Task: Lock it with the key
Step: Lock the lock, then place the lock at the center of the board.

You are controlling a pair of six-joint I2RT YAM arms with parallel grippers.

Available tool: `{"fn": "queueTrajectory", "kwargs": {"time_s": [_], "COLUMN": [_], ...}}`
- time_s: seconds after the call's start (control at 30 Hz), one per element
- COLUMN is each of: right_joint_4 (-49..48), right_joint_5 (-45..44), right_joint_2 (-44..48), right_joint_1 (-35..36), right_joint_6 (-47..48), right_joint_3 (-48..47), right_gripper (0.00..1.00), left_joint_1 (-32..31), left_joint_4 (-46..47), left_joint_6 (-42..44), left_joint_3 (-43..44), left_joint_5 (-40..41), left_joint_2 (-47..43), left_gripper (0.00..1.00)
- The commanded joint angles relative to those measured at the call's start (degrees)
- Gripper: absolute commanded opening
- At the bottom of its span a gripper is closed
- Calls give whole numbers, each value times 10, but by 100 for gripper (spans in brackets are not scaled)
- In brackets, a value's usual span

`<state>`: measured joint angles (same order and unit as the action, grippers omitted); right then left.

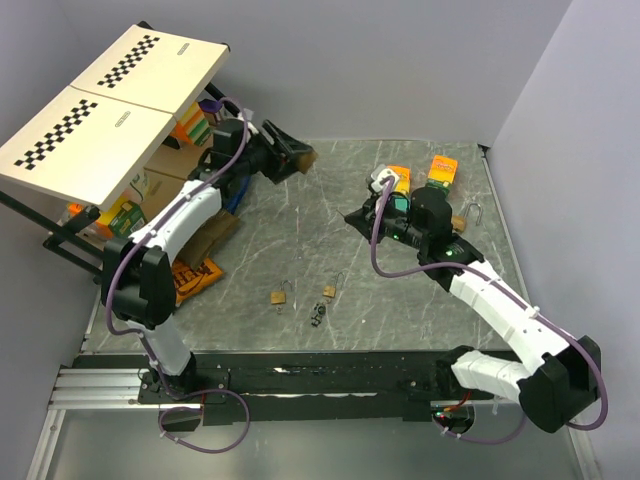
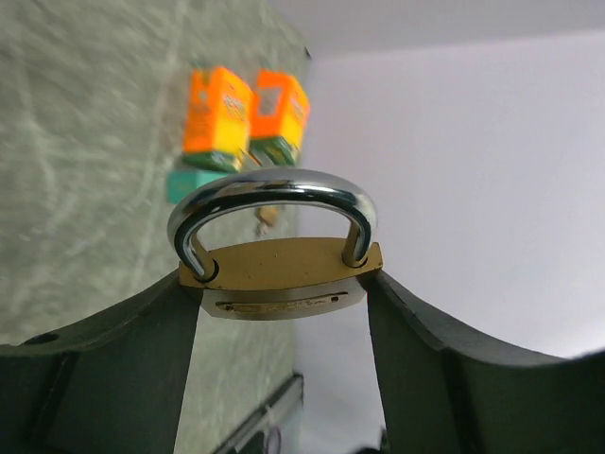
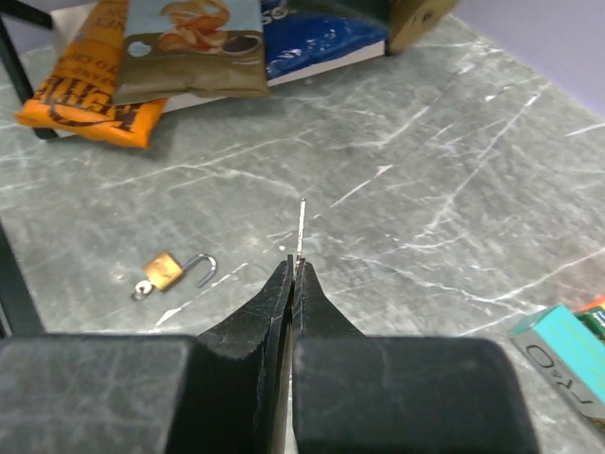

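A large brass padlock point(image 2: 279, 265) with a chrome shackle hangs above the table, and my left gripper point(image 2: 282, 284) is shut on its body from both sides; both shackle legs sit in the body. From above, this left gripper point(image 1: 298, 156) is at the back left, near the shelf. My right gripper point(image 3: 295, 265) is shut on a thin silver key point(image 3: 302, 225), seen edge-on and sticking out past the fingertips. From above, the right gripper point(image 1: 356, 215) hovers over the middle of the table, pointing left. A tiny dark-grey bunch of keys point(image 1: 318, 316) lies on the table in front.
Two small brass padlocks point(image 1: 279, 297) point(image 1: 328, 291) lie beside the bunch; another one point(image 3: 163, 270) has its shackle open. Orange boxes point(image 1: 443, 170) stand at the back right, beside a teal box point(image 3: 558, 355). Snack bags point(image 3: 90, 80) and a checkered-topped shelf point(image 1: 110, 110) fill the left.
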<state>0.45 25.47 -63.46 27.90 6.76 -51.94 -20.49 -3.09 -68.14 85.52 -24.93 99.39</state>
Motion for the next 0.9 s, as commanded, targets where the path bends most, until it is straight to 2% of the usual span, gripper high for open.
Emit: {"fn": "queueTrajectory", "kwargs": {"time_s": [0.0,0.03,0.1,0.13,0.17,0.2,0.23,0.33,0.43,0.57,0.87], "right_joint_4": [-20,-19,-17,-14,-10,-7,-7,8,-16,-39,-68], "right_joint_5": [-10,-26,-36,-49,-52,-52,-49,-31,-8,15,26], "right_joint_2": [19,18,10,4,0,-12,-19,-52,-82,-150,-307], "right_joint_1": [6,6,5,4,1,-3,-10,-16,-16,-14,1], "right_joint_6": [-25,-32,-52,-60,-65,-66,-91,-118,-154,-211,-301], "right_joint_3": [-1,-2,-6,-9,-16,-20,-25,-40,-40,-60,-129], "right_gripper": [0,0,0,0,0,0,0,0,0,0,0], "left_joint_1": [2,2,2,0,0,0,0,0,0,0,5], "left_joint_4": [35,4,-27,-71,-95,-129,-180,-243,-291,-363,-368], "left_joint_6": [37,61,159,227,258,289,356,455,509,535,534], "left_joint_3": [43,41,26,18,0,-3,-7,-25,-55,-69,-63], "left_joint_5": [28,30,38,49,57,67,95,133,165,197,225], "left_joint_2": [-17,-25,-39,-53,-58,-61,-64,-73,-81,-60,-9], "left_gripper": [1,1,1,1,1,1,1,1,1,1,1]}}
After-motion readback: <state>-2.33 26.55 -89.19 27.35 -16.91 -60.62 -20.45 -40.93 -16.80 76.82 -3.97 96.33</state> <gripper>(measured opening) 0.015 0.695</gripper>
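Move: The left hand holds the big padlock; the bare table spot it heads for lies about 9 cm back, 12 cm left and 29 cm below. From that hand, the brown bag is roughly 8 cm back and 27 cm left, the orange bag 19 cm back and 29 cm left, the small padlock 21 cm back and 7 cm left. The right hand, gripping the key, has open table about 8 cm ahead, 6 cm left and 26 cm below. Keeping its grip on the already shut padlock, the left hand sinks some 18 cm while swinging left and back towards the bare table beside the brown bag, its wrist turning about 60 degrees so that the fingers go from pointing forward-right to pointing steeply down. The right hand keeps the key pinched in nearly closed fingers and, after barely stirring at first, drops about 9 cm while reaching forward and left over open table, tipping its fingers down by some 30 degrees. ##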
